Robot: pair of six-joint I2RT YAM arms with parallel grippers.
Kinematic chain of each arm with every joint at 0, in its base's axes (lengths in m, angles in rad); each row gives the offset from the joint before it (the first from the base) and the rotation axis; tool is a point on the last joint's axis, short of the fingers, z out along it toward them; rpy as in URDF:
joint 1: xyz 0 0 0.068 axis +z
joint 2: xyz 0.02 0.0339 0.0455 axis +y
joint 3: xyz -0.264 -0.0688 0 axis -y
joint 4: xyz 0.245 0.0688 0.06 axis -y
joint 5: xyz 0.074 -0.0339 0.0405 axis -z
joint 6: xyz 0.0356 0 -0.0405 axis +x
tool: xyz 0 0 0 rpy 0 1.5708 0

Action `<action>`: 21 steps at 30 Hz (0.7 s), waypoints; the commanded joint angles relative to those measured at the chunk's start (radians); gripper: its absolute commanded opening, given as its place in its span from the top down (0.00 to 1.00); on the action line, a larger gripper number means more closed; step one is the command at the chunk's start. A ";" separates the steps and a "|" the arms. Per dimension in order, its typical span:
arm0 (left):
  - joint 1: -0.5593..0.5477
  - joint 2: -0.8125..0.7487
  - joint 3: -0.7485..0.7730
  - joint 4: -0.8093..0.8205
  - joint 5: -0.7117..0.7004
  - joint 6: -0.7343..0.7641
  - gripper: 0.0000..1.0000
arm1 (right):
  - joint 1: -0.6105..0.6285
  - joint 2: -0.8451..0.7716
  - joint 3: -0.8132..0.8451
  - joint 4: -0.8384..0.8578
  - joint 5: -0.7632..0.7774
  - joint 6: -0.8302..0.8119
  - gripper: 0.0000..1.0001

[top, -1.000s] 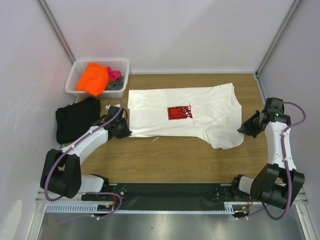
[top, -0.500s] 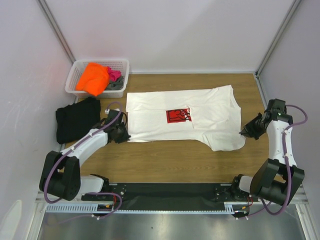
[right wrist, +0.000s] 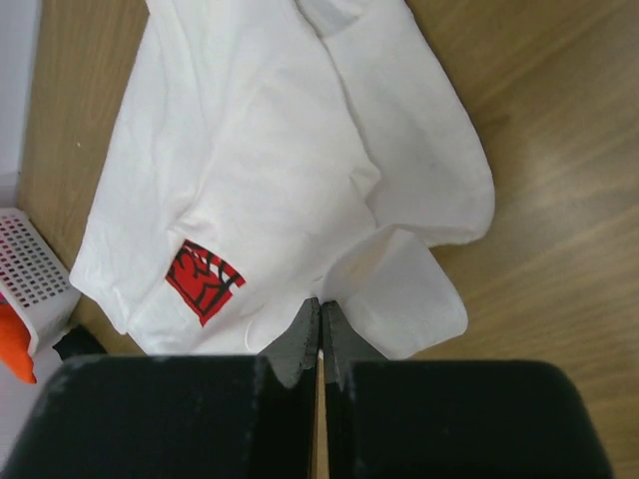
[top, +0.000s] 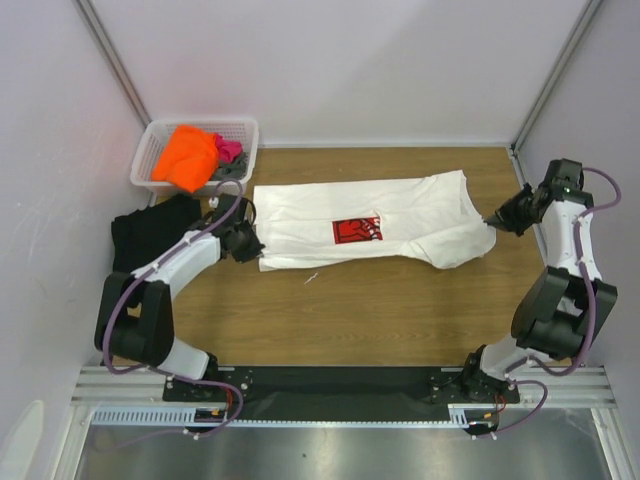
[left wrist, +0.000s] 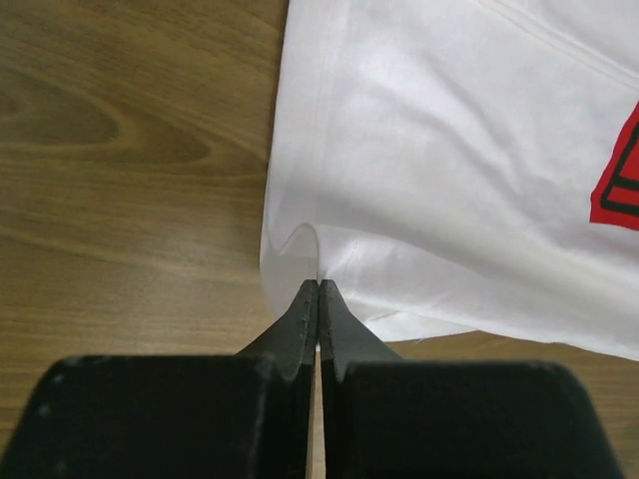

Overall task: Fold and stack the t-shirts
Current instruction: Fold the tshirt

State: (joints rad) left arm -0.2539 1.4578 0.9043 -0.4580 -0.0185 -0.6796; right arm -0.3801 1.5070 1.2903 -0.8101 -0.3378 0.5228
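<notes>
The large white t-shirt (top: 370,225) with a red-and-black graphic (top: 357,230) lies across the table, its near half lifted and partly folded back. My left gripper (top: 256,247) is shut on its left hem corner (left wrist: 300,249). My right gripper (top: 492,222) is shut on its right edge (right wrist: 399,289), held above the table. A folded black t-shirt (top: 150,235) lies at the left. Orange (top: 187,155), pink (top: 229,149) and grey (top: 232,171) t-shirts sit in the basket.
The white lattice basket (top: 160,140) stands at the back left corner. White enclosure walls surround the wooden table (top: 380,310). The basket also shows at the left edge of the right wrist view (right wrist: 30,264).
Both grippers have moved away from me, carrying the shirt's near edge toward the far edge. The shirt now looks narrower front to back. The right arm has swung up and back.
</notes>
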 commanded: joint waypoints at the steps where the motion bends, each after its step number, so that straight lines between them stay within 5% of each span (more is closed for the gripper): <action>1: 0.018 0.039 0.079 0.012 0.011 -0.040 1.00 | -0.003 0.067 0.084 0.084 -0.055 -0.007 1.00; 21: 0.036 0.227 0.381 -0.008 -0.101 0.058 1.00 | 0.070 0.470 0.463 0.097 -0.102 -0.010 1.00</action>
State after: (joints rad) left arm -0.2321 1.6913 1.2255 -0.4778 -0.0727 -0.6842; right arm -0.3046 1.9625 1.6733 -0.7071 -0.4286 0.5228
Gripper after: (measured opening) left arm 0.008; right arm 0.012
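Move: Both grippers already pinch the t-shirt's raised near edge. The shirt's far left corner lies about 26 cm ahead of the left gripper, 2 cm to its left and 7 cm below; the red print is 14 cm ahead and 28 cm right, the white basket 35 cm ahead and 22 cm left. From the right gripper, the far right corner is roughly 30 cm ahead and 16 cm lower, the print 11 cm ahead and 33 cm left. Keep both grippers shut on the near edge and carry it forward together, over the shirt and towards its far edge. Take the right one quicker, about 12 cm, letting it sink slightly; bring the left one about 8 cm forward while raising it a little. ##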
